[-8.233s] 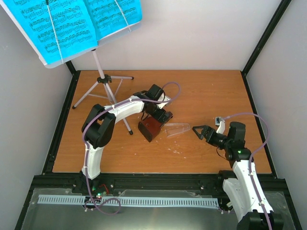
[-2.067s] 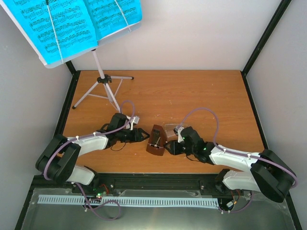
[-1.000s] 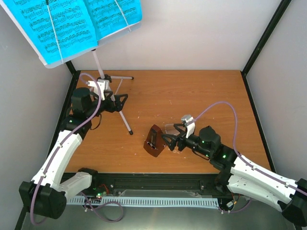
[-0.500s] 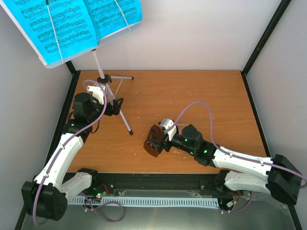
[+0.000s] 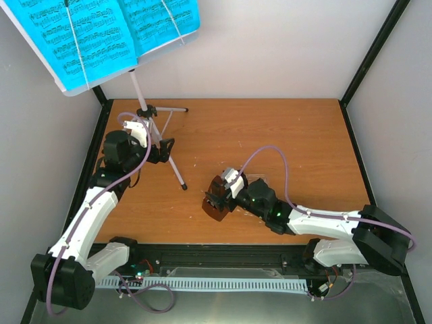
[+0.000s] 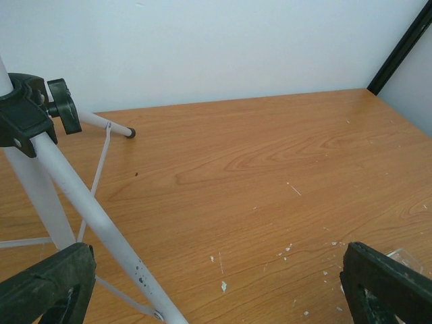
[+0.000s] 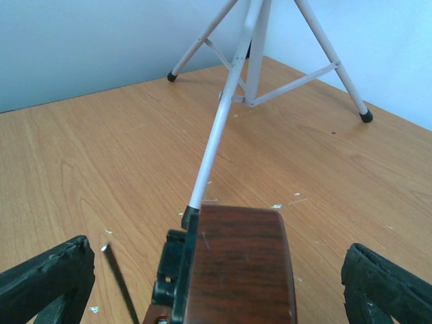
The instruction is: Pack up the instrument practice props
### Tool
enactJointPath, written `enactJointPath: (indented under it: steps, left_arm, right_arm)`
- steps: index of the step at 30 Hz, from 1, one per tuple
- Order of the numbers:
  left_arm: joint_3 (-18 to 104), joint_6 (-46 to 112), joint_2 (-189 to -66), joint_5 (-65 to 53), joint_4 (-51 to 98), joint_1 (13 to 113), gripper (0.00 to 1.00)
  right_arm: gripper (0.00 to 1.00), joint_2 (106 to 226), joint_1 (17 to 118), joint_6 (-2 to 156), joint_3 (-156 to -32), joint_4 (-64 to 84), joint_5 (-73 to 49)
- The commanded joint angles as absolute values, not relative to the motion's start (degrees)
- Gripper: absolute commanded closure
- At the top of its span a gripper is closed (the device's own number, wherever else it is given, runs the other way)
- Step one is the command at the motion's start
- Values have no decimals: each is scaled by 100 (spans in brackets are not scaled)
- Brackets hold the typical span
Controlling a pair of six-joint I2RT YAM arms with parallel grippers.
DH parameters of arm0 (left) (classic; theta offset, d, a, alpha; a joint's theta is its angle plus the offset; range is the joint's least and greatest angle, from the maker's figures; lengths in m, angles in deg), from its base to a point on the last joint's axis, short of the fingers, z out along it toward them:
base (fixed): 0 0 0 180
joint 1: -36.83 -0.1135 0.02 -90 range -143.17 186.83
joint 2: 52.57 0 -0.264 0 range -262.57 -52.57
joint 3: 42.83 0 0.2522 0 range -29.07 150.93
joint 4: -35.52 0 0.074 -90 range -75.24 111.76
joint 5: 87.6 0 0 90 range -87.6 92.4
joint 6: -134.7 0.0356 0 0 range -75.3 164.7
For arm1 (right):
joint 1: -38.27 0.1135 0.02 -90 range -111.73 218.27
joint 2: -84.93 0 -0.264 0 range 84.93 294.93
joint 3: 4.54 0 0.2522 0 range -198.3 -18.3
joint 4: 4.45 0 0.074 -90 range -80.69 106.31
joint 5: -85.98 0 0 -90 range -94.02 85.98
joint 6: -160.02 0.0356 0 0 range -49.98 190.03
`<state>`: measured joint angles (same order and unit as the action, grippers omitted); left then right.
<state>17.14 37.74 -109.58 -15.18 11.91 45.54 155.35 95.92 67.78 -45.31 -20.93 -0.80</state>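
The brown metronome (image 5: pixel 214 204) stands on the wooden table (image 5: pixel 297 135), its clear cover off. My right gripper (image 5: pixel 220 194) is open, one finger on each side of its top. In the right wrist view the metronome (image 7: pixel 236 270) fills the gap between the fingers (image 7: pixel 47 280) without touching them. The silvery tripod stand (image 5: pixel 154 128) is at the back left, holding the cyan sheet-music pages (image 5: pixel 101 34); its desk is hidden behind them. My left gripper (image 5: pixel 164 149) is open beside a stand leg (image 6: pixel 88 216), just below the black hub (image 6: pixel 23 115).
The clear plastic cover (image 5: pixel 260 181) lies on the table just behind the right arm, partly hidden by it. The stand's feet (image 7: pixel 364 116) spread behind the metronome. Black frame rails edge the table and white walls close it in.
My right gripper has come across to the left, and now straddles the metronome top. My left arm has moved up and over to the stand leg.
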Motion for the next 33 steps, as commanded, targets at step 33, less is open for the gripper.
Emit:
enactJointPath:
  steps: [33]
  left_arm:
    - [1746, 3906, -11115, -1992, 1409, 4509, 1]
  right_arm:
    - [27, 15753, 9836, 6904, -4001, -2999, 688]
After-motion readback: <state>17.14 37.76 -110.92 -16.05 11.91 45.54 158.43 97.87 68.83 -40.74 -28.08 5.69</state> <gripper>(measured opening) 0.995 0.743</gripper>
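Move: The upright wooden metronome is almost between the right hand's open fingers: its middle is about 3 cm ahead, 1 cm to the left and 9 cm below, with its top near finger height. The foot of the music stand's near leg lies about 8 cm ahead and 11 cm left, the clear cover about 10 cm ahead and 8 cm right, both some 17 cm below. From the left hand, the metronome is roughly 9 cm back, 12 cm right and 17 cm lower. Without a clear grip yet, the right fingers come down either side of the metronome's upper body and close from wide open by about a quarter, until both pads are close beside it. The hand sinks about 2.5 cm, easing some 1 cm to the right, and turns roughly 5 degrees clockwise. ##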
